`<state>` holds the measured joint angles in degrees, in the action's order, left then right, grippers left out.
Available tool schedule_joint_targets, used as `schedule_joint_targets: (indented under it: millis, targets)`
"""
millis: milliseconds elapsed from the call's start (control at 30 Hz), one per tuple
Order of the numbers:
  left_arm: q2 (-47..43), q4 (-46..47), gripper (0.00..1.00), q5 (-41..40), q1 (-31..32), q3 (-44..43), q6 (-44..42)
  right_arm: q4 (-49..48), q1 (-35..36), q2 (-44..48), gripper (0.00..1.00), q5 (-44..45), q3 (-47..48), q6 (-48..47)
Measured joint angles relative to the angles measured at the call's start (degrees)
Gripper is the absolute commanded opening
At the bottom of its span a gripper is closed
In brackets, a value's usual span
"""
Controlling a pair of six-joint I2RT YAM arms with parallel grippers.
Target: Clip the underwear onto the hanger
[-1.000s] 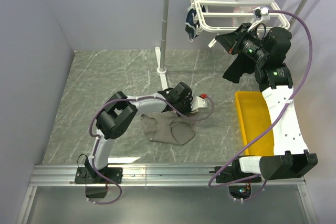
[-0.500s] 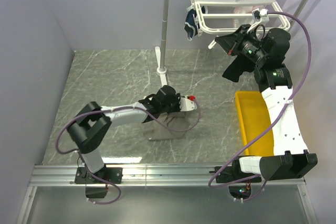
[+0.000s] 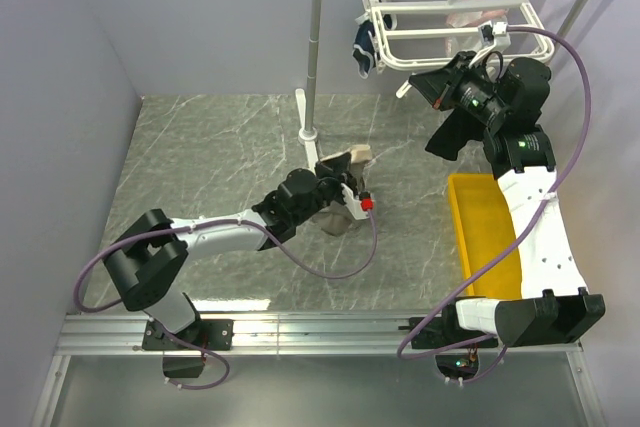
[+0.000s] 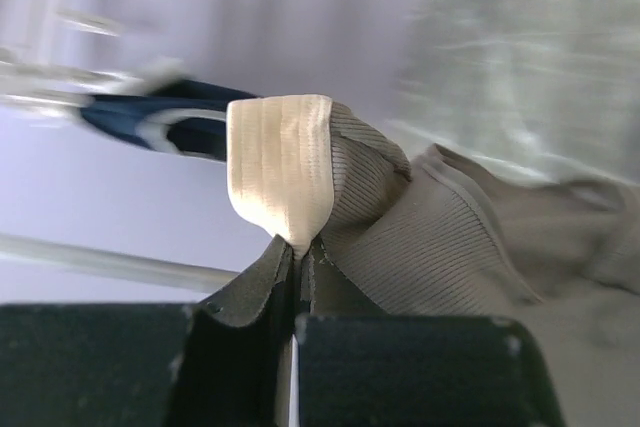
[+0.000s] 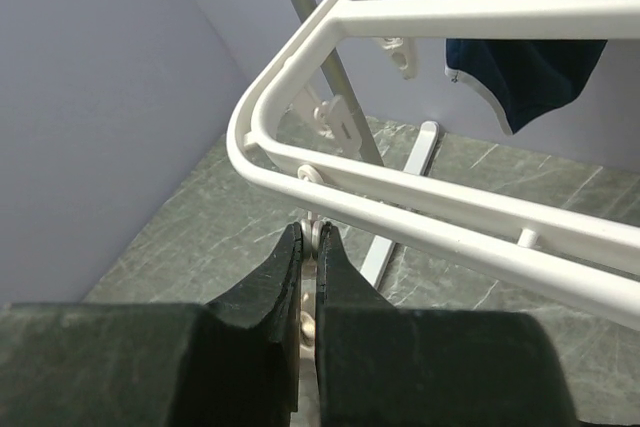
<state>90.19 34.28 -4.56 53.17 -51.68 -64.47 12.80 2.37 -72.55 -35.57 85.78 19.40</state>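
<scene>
My left gripper is shut on the underwear's beige waistband. The taupe underwear hangs from it, lifted above the marble table near the pole's foot. The white hanger hangs from the top rail at the back right. My right gripper is raised at the hanger's near left corner and shut on a dangling white clip under the rim bar.
Navy blue briefs hang from the hanger's left side. The grey pole stand rises just behind the underwear. A black garment hangs below my right wrist. A yellow bin sits on the table's right.
My left arm has closed on the underwear, lifted it off the table and stretched back toward the pole. The right gripper has stayed on the clip.
</scene>
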Motion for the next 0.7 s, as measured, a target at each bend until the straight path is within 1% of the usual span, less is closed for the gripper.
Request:
schedule_joint_targets:
  millis: [100, 200, 433, 700]
  targets:
    - [1.97, 8.22, 0.0, -2.19, 0.35, -0.04, -7.17, 0.02, 0.0, 0.09, 0.0, -0.02, -0.57, 0.0]
    - [4.72, 12.55, 0.0, -3.74, 0.46, -1.27, -11.74, 0.09, 0.0, 0.11, 0.0, -0.02, -0.83, -0.22]
    - [10.05, 17.59, 0.0, -5.22, 0.55, -7.32, -19.19, 0.09, 0.0, 0.11, 0.0, -0.07, -0.85, -0.85]
    - [13.53, 20.24, 0.0, -5.68, 0.7, -14.29, -22.93, 0.15, 0.0, 0.11, 0.0, -0.07, -1.01, -1.4]
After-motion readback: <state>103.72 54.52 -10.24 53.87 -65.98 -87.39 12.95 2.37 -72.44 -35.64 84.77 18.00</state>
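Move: The clip at the right fingertips, where the waistband is being taken, lies about 11 cm right of the left hand, some 4 cm ahead and 17 cm higher. The hanger's near-left corner is about 6 cm ahead of the left hand, 9 cm right and 24 cm up; the navy underwear hangs roughly 18 cm ahead, 3 cm right and 15 cm up. From the right hand, the grey underwear's waistband is about 12 cm left, 3 cm back and 20 cm below. Its fingers still shut on the end of the grey underwear's waistband, the left hand carries it up about 10 cm, also easing forward and right, towards the clip at the hanger's near-left corner, while the wrist tips the fingers upward by some 30 degrees. The right hand all but stays in place, sinking only slightly, and keeps its pinch on the clip so that it waits for the cloth. ##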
